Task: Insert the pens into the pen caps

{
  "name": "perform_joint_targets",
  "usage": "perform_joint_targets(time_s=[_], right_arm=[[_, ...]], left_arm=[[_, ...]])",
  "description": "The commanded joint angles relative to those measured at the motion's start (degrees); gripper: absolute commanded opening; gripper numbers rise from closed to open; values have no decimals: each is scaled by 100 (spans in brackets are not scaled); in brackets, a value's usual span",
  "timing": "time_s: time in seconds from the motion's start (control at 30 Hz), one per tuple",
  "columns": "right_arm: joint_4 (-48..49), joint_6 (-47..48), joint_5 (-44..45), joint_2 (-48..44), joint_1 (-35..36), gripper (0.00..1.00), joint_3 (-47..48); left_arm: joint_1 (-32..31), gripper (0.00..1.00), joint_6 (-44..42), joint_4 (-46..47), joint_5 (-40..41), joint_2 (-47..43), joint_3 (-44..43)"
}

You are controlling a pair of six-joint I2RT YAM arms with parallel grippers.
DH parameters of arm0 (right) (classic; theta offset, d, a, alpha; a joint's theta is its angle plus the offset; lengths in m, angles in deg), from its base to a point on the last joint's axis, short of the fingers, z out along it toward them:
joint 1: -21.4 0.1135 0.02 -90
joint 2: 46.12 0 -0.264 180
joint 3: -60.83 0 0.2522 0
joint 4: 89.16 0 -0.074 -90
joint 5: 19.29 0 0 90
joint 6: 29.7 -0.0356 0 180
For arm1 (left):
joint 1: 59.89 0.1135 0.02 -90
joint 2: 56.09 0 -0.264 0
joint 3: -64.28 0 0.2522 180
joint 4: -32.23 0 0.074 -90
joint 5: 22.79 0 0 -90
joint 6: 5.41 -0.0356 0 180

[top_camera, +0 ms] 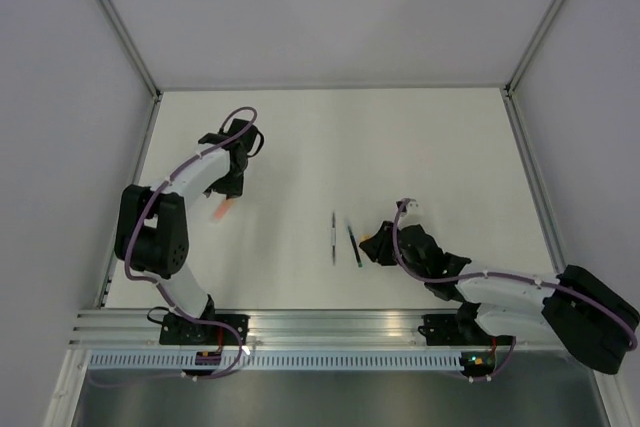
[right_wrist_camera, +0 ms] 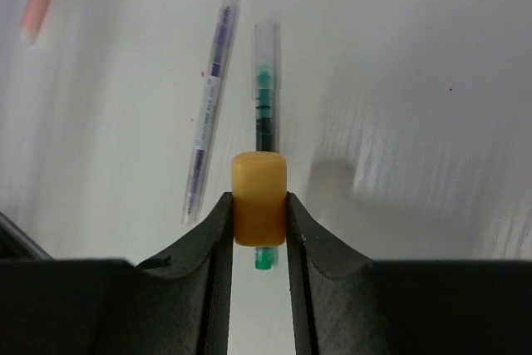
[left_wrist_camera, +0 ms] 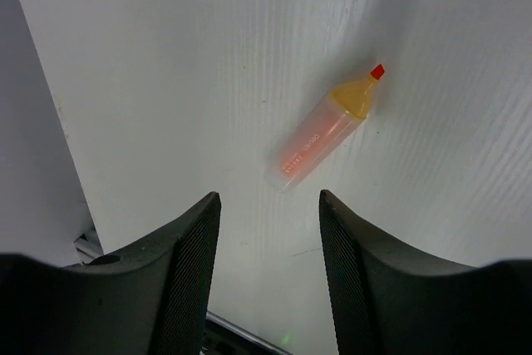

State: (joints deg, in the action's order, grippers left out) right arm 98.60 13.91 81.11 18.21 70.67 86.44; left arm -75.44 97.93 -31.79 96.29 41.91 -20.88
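An orange-ended pen (left_wrist_camera: pixel 320 135) with a pale translucent barrel lies on the white table, just ahead of my left gripper (left_wrist_camera: pixel 268 199). That gripper is open with nothing between its fingers. It hovers at the table's left (top_camera: pixel 228 190), and the pen (top_camera: pixel 222 210) lies beside it. My right gripper (right_wrist_camera: pixel 258 205) is shut on a stubby orange-yellow pen cap (right_wrist_camera: pixel 258 193). Beneath the cap lies the dark pen with a green end (right_wrist_camera: pixel 265 118). A clear purple-inked pen (right_wrist_camera: pixel 208 126) lies to its left. Both thin pens (top_camera: pixel 333 237) (top_camera: pixel 354 245) sit mid-table, left of my right gripper (top_camera: pixel 370 244).
The white table (top_camera: pixel 440 147) is walled at the back and on both sides. A metal rail (top_camera: pixel 320 327) with the arm bases runs along the near edge. The left table edge (left_wrist_camera: pixel 83 239) shows close to my left fingers.
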Motion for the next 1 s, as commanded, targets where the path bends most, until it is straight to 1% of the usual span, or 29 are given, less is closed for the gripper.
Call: perform_joint_targets(time_s=[0.0,0.03,0.07,0.13,0.17,0.2,0.23,0.27,0.3,0.37,0.4,0.47,0.5,0.53,0.67,0.87,0.97], right_arm=[[-471,-239,68,-1120,29,0,-26],[-891,-230,68,-1386,21,0,9],[-1139,-195,77,-1954,29,0,88],[-1639,-90,112,-2520,29,0,211],[-2103,-37,112,-3053,21,0,334],[-2378,68,129,-3311,29,0,404],[-2615,121,164,-3540,29,0,483],[-3009,182,191,-3960,21,0,606],[-3178,218,217,-4138,29,0,659],[-3574,358,261,-4506,21,0,800],[-3654,394,270,-4596,29,0,827],[-3725,455,244,-4745,29,0,853],[-3716,482,227,-4763,29,0,853],[-3699,499,218,-4764,21,0,862],[-3523,508,60,-4702,21,0,836],[-3567,561,-37,-4798,29,0,827],[-3602,570,59,-4860,29,0,818]], left_arm=[[-1,57,-446,305,327,70,284],[-1,57,-621,341,239,166,354],[-1,58,-718,394,186,219,389],[-1,59,-981,578,125,308,494],[17,59,-1018,657,37,308,495],[87,59,-1018,754,-373,308,469],[166,59,-1009,815,-655,282,425],[245,59,-1009,842,-884,247,399],[393,59,-1018,860,-1269,246,364],[552,59,-1036,746,-1449,333,223],[684,59,-1044,676,-1414,386,162],[746,59,-1193,570,-1492,535,99],[755,60,-1272,544,-1771,589,108],[755,60,-1325,526,-1870,641,134],[755,60,-1413,491,-2055,949,170],[755,59,-1449,535,-1976,1221,187],[755,54,-1440,482,-2125,1397,266]])
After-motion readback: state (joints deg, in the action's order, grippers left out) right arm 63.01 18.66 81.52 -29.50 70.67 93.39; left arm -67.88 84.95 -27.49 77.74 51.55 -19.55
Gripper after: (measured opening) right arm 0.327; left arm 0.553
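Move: The orange pen the left hand is after lies about 8 cm below its open fingers, level sideways and only about 1 cm back, with no neighbour close by. The right hand holds the orange cap low. From it, that pen is roughly 38 cm to the left, 11 cm farther out and 3 cm lower. The teal pen lies beneath it some 4 cm left and level ahead, the purple pen 9 cm left and 1 cm ahead, both also 3 cm down. Down about 7 cm onto the orange pen goes the left hand, its tilted fingers coming nearly 20 degrees closer to vertical and staying open around the pen's body. Meanwhile the right hand keeps its grip on the orange cap and rises quickly some 14 cm, easing right and a little back, away from the teal and purple pens, while its fingers tip up. ##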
